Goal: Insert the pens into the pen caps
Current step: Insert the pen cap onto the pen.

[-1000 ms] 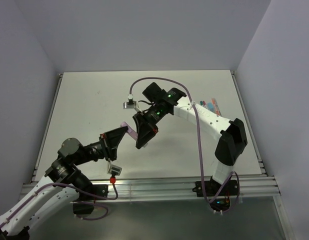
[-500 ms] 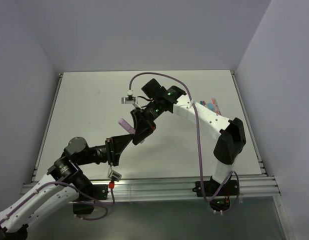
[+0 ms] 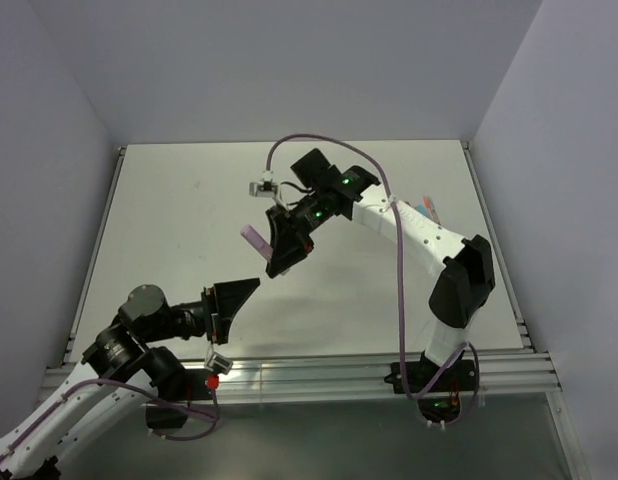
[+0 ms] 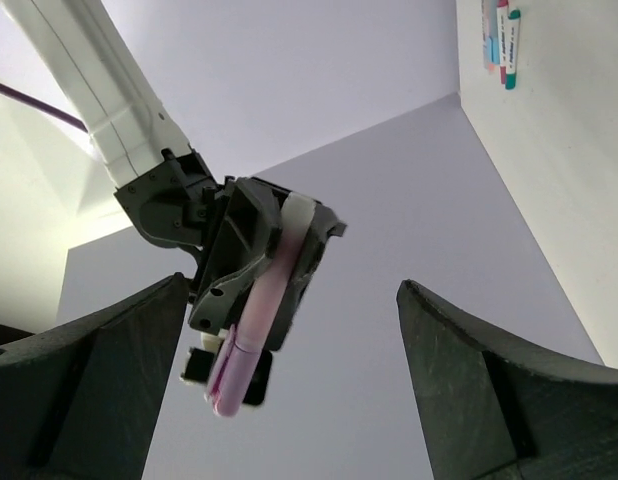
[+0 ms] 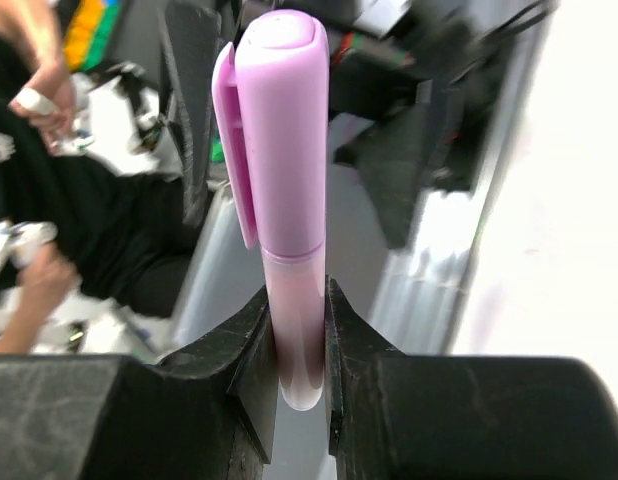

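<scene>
My right gripper (image 3: 277, 252) is shut on a pink pen (image 5: 297, 330) above the middle of the table. A lilac pen cap (image 5: 279, 130) sits on the pen's free end, and the capped pen (image 3: 254, 238) sticks out to the left of the fingers. My left gripper (image 3: 236, 298) stands open below and to the left of it, apart from the pen, with nothing between its fingers. From the left wrist the capped pen (image 4: 251, 340) hangs in the gap ahead of the open left gripper (image 4: 291, 292).
Several more pens (image 3: 426, 208) lie side by side at the table's far right; they show again as capped pens (image 4: 499, 40) in the left wrist view. A metal rail (image 3: 319, 372) runs along the near edge by the arm bases.
My left gripper has opened, let go of the lilac cap and drawn back toward the near left. The cap stays on the pen in my right gripper, which shifted slightly.
</scene>
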`<state>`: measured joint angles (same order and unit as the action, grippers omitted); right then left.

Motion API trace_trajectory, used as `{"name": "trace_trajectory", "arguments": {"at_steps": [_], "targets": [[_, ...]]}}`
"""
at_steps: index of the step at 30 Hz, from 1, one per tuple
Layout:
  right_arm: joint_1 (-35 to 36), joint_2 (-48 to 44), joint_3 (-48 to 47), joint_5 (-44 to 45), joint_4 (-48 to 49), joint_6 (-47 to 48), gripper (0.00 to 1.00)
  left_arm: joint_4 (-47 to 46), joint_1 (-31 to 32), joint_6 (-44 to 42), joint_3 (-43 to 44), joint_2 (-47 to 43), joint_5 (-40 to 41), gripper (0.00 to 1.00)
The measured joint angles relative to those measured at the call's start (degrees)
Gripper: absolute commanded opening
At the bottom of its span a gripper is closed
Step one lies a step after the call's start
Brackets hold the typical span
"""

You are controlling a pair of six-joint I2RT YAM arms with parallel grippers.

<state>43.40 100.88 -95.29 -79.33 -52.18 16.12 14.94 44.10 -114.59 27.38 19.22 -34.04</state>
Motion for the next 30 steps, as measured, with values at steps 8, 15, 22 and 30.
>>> {"name": "trace_trajectory", "arguments": {"at_steps": [8,15,22,30], "targets": [[-8.66,-1.03,-11.82,7.13,1.01,-0.15,0.0,8.13,0.11,3.26,0.09,-7.63,10.25,0.93],[-9.86,-5.49,-12.74,16.79,1.2,2.08,0.0,9.46,0.04,40.7,17.92,15.15,29.66,0.95],[-10.19,-6.58,-11.3,20.11,1.53,2.49,0.0,9.27,-11.93,84.17,45.88,34.6,25.92,0.93],[-11.87,-6.6,-8.39,19.85,2.56,-0.59,0.0,-1.33,-33.99,125.13,47.25,36.11,8.41,0.55]]}}
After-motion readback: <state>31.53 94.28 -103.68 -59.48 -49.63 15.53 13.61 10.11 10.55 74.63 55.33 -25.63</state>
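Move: The row of finished pens near the table's right side lies about 28 cm ahead of the right hand, some 37 cm to its right and 28 cm below it; the table between is bare. From the left hand, already open and clear, that row is roughly 29 cm ahead, 40 cm right and 28 cm below, while the capped pink pen hangs about 8 cm ahead, 3 cm right and 4 cm above. Still pinching the capped pink pen by its barrel end, the right hand carries it about 11 cm forward, rising at first and drifting right towards the finished pens, turning some 25 degrees clockwise, then sinking slightly. The empty left hand first slips left, then swings up and forward about 16 cm each way, away from the pink pen, its wrist turning through a large angle and its fingers partly closing late. ##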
